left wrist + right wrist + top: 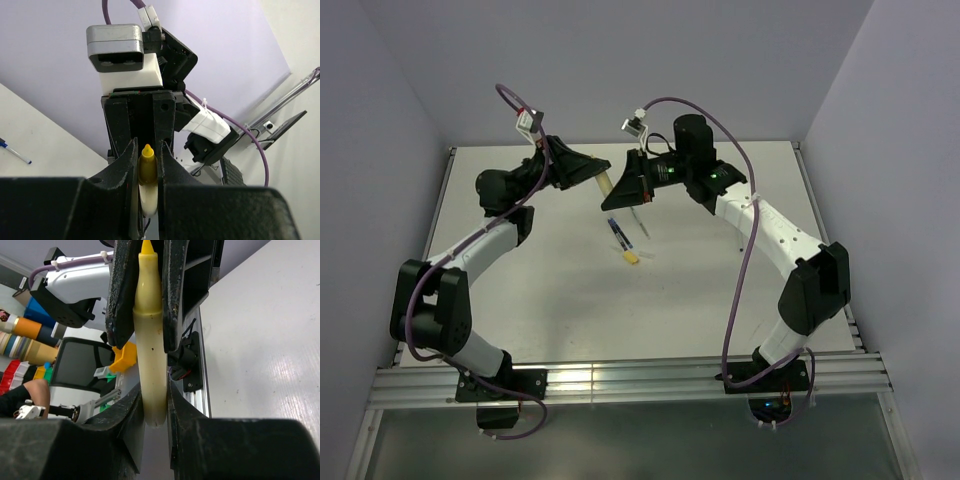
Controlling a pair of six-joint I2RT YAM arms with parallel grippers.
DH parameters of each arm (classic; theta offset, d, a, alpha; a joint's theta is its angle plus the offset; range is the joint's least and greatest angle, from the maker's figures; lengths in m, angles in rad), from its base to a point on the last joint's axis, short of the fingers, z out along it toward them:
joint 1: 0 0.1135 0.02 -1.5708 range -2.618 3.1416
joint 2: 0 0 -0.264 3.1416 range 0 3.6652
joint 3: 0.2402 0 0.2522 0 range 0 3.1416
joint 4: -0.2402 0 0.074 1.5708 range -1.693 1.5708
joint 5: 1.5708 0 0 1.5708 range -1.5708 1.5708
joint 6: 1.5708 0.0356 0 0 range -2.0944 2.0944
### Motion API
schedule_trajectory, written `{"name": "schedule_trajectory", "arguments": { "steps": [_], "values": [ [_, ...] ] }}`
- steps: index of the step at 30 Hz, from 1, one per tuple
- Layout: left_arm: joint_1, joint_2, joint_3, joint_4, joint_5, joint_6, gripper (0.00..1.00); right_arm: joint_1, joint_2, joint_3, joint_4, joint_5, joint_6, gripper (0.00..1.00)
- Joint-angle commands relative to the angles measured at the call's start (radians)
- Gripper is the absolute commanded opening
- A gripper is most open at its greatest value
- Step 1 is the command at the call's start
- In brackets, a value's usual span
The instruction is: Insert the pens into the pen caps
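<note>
A pale yellow-white pen [605,183] with a yellow tip hangs above the table between both arms. My left gripper [590,176] is shut on it; in the left wrist view the fingers [131,165] press the pen [147,167] near its tip. My right gripper [155,390] has its fingers against the rounded rear end of the same pen [150,340], shut on it. The dark blue pen [616,233] lies on the table below them, with a bright yellow pen cap [632,258] just in front of it. No whitish cap shows.
The white table [720,290] is walled by pale panels on the left, back and right. An aluminium rail [620,380] runs along the near edge by the arm bases. Purple cables [740,290] loop off both arms.
</note>
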Motion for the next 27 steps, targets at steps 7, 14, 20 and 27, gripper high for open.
{"name": "schedule_trajectory", "arguments": {
  "steps": [7,14,20,27],
  "values": [
    [-0.033,-0.057,-0.044,0.080,-0.028,0.019,0.00,-0.029,-0.050,0.015,0.188,0.026,0.130,0.30],
    [-0.042,-0.065,-0.052,0.059,-0.045,0.039,0.00,-0.028,-0.046,0.010,0.226,0.017,0.162,0.34],
    [-0.042,-0.074,-0.055,0.046,-0.064,0.058,0.00,-0.028,-0.047,-0.011,0.235,0.010,0.177,0.43],
    [-0.033,-0.082,-0.032,0.006,-0.115,0.091,0.00,-0.025,-0.070,-0.063,0.257,0.006,0.188,0.48]
  ]
}}
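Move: Between the two grippers, the yellow pen slants down and back from the left hand, which holds it near the tip, to the right hand on its butt end. Its middle lies about 3 cm back and 3 below the left hand, some 3 cm ahead and 3 above the right. On the table about 34 cm below the right hand lie the yellow cap, roughly 8 cm ahead and 4 right, and the blue pen, 16 ahead and 1 right. Letting go of the yellow pen's butt end, the right hand first rises about 2.5 cm while edging 1.5 cm forward, then spreads its fingers to about half open and sinks back over 1 cm, tilting barely 5 degrees. The left hand keeps its shut grip near the tip and shifts about 1 cm back and to its right, easing slightly forward again at the end. ##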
